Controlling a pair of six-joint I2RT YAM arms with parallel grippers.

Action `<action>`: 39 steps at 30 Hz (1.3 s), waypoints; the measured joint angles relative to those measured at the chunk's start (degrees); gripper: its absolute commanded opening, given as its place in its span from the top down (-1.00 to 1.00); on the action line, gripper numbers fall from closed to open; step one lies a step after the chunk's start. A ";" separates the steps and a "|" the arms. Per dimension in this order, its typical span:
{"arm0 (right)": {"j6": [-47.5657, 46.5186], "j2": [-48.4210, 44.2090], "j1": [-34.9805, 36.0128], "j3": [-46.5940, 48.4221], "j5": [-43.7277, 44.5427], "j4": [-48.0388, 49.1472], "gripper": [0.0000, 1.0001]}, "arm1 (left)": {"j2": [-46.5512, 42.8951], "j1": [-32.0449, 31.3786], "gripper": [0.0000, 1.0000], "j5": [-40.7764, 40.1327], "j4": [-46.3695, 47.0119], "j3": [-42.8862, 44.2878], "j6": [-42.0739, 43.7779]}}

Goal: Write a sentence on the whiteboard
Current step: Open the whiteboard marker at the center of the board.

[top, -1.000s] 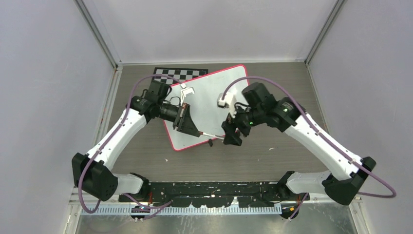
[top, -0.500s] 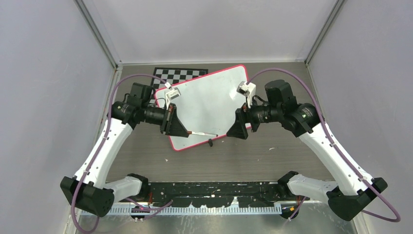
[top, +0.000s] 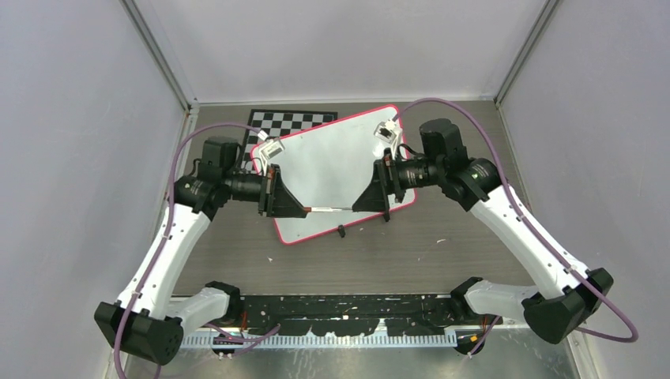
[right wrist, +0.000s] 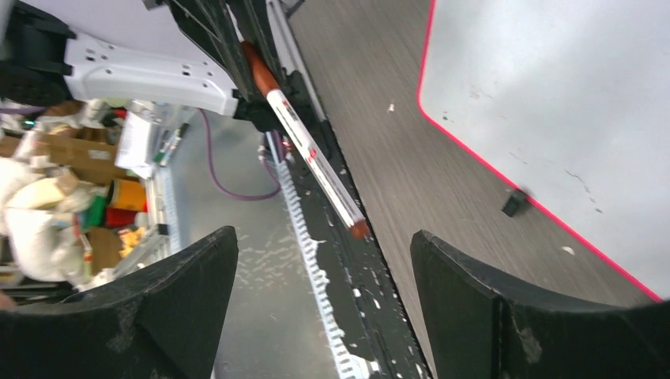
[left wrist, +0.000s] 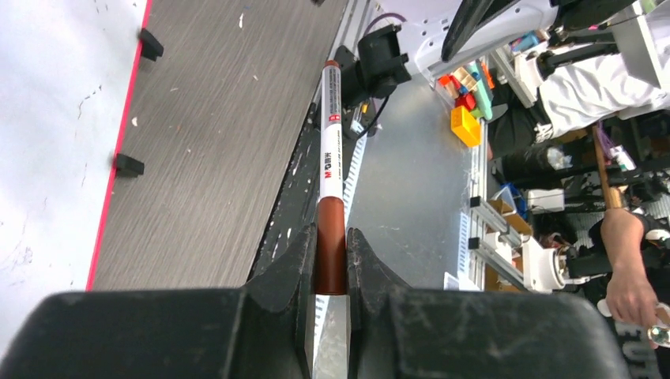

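Note:
The whiteboard (top: 332, 162), white with a red rim, lies tilted on the table. It also shows in the left wrist view (left wrist: 47, 118) and the right wrist view (right wrist: 553, 95). No sentence shows on it, only faint specks. My left gripper (top: 304, 211) (left wrist: 330, 237) is shut on the brown cap end of a white marker (top: 328, 209) (left wrist: 330, 134). The marker is held level over the board's near edge, pointing right. My right gripper (top: 355, 207) (right wrist: 322, 237) faces it, open wide. The marker's brown tip (right wrist: 359, 229) lies just ahead of the gap between its fingers.
A black-and-white checkerboard (top: 292, 120) lies behind the board. Small black clips (top: 341, 231) (left wrist: 128, 165) (right wrist: 515, 201) sit on the board's near long edge. Grey walls close in left, right and back. A black rail (top: 348, 304) runs along the near edge.
My left gripper drew back to the left with the marker and levelled it. My right gripper lifted away from the marker's end, turned, and now faces its tip head-on, jaws wide.

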 measured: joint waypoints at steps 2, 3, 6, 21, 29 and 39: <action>2.21 1.88 0.00 0.00 -2.03 2.19 -0.68 | -0.24 0.00 1.00 0.92 5.25 -1.90 -3.98; 3.48 2.69 0.00 0.00 -2.97 3.39 -0.67 | -0.42 0.00 1.00 1.36 7.96 -2.89 -6.16; 7.98 3.91 0.00 -0.26 -5.57 7.82 -0.59 | -1.75 0.00 1.00 2.21 19.30 -6.58 -14.95; 26.14 8.17 -0.15 -1.84 -11.91 26.99 0.05 | -4.31 -0.42 1.00 1.81 60.41 -16.76 -43.89; 28.22 8.13 -0.15 -2.32 -12.66 30.34 0.12 | -4.39 -1.75 1.00 1.05 64.15 -16.87 -46.53; 27.30 8.13 -0.13 -3.54 -13.09 29.81 0.13 | -3.69 -3.28 1.00 1.14 59.91 -16.87 -43.04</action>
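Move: The left fingers hold the marker by its brown cap; its middle is about 5 cm to that hand's right and 1 cm lower. From the open right hand the marker's middle lies some 8 cm left and 1 cm back, about level. The whiteboard's middle is roughly 11 cm ahead, 4 cm left and 22 cm below the right hand; a black clip sits 5 cm back, 3 cm left, equally low. The right fingers, narrowing, move left 5 cm and up around the marker's tail; the left lifts it rightward. ##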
